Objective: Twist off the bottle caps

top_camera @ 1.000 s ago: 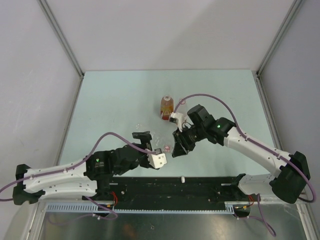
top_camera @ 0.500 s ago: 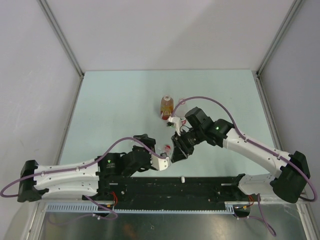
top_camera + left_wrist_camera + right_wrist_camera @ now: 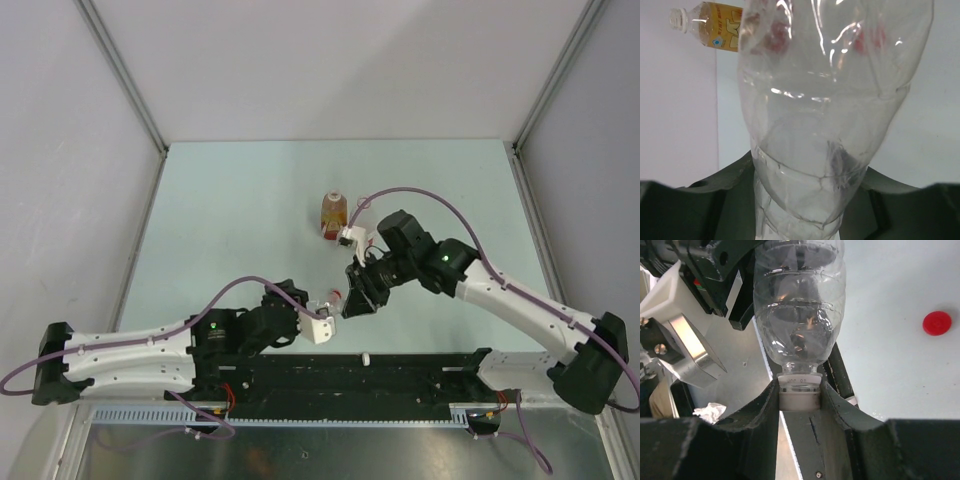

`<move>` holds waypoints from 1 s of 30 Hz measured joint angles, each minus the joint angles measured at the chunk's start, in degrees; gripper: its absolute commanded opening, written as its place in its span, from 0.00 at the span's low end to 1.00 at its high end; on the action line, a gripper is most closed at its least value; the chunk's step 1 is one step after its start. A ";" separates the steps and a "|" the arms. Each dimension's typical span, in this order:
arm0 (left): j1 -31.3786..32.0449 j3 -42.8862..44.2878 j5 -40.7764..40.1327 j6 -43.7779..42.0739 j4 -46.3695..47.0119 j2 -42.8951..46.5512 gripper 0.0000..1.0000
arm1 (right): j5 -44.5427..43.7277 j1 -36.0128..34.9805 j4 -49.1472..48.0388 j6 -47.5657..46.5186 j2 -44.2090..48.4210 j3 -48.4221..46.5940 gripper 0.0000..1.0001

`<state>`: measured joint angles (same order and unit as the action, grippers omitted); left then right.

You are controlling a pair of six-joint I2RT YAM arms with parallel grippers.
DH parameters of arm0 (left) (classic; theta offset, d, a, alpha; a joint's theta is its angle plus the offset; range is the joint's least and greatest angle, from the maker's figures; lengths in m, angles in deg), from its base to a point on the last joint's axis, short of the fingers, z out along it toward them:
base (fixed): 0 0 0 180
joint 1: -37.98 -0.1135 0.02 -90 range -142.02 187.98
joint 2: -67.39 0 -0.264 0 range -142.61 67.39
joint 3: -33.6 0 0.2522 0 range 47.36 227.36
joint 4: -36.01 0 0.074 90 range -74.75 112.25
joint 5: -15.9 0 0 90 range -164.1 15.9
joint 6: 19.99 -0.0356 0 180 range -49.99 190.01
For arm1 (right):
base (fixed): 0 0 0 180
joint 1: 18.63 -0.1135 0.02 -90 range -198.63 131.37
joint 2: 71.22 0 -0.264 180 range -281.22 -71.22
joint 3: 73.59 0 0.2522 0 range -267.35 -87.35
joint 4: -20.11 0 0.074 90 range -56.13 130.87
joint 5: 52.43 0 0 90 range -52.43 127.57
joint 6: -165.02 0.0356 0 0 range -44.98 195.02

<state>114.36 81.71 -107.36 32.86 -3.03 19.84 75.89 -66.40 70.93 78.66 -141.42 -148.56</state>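
A plain clear bottle [image 3: 799, 305] hangs above the table between my two grippers. My right gripper [image 3: 799, 399] is shut on its white cap [image 3: 799, 401], with the neck pointing at the wrist. My left gripper [image 3: 805, 200] is shut on the bottle's other end [image 3: 830, 100], a finger pressing each side. In the top view the left gripper [image 3: 318, 313] and the right gripper [image 3: 356, 297] face each other near the table's front middle. An amber bottle [image 3: 333, 213] lies further back, its neck [image 3: 680, 17] bare. A loose red cap [image 3: 936, 322] lies on the table.
A small white cap [image 3: 367, 357] rests on the black rail [image 3: 420, 370] at the table's near edge. Grey walls close off the left, back and right sides. The right arm's purple cable [image 3: 420, 195] loops over the area beside the amber bottle.
My left gripper has moved down to the clear bottle and gone from open to shut on its base. The right gripper has kept its hold on the cap.
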 measured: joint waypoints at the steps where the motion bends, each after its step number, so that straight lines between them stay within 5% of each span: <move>1: 0.00 0.00 0.04 0.55 0.46 0.00 0.38 | -0.66 0.02 -0.17 0.22 0.81 0.00 0.37; 18: -0.04 4.13 6.03 15.78 0.59 -1.05 0.46 | -13.20 3.17 -15.67 6.01 17.49 -1.18 0.96; 30: -1.01 3.56 17.77 33.44 14.05 2.16 0.44 | -18.45 3.39 -17.38 8.92 19.96 -1.18 0.99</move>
<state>113.35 85.27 -89.59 66.30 11.03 22.00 57.45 -63.01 53.55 87.58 -121.46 -149.74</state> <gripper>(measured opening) 0.543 0.992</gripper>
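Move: The clear bottle's white cap is already between the right fingers, and from the left hand holding the bottle it lies about 9 cm to the right, 3 cm back and 4 cm higher. From the right hand, the loose red cap is roughly 7 cm ahead, 2 cm left and 16 cm below; the loose white cap is about 6 cm back, 5 cm right and as low. The uncapped clear bottle stands some 18 cm ahead and 4 cm right, its middle 7 cm below. The white cap is let go as the right fingers open wide and that hand lifts away about 15 cm, drifting some 5 cm forward and a little right, fingertips tilting up. The left hand keeps its grip on the bottle, first almost in place, then swings it right, up and back, about 10 cm in all, rolling so that its left side dips, its fingers turning rightward. ##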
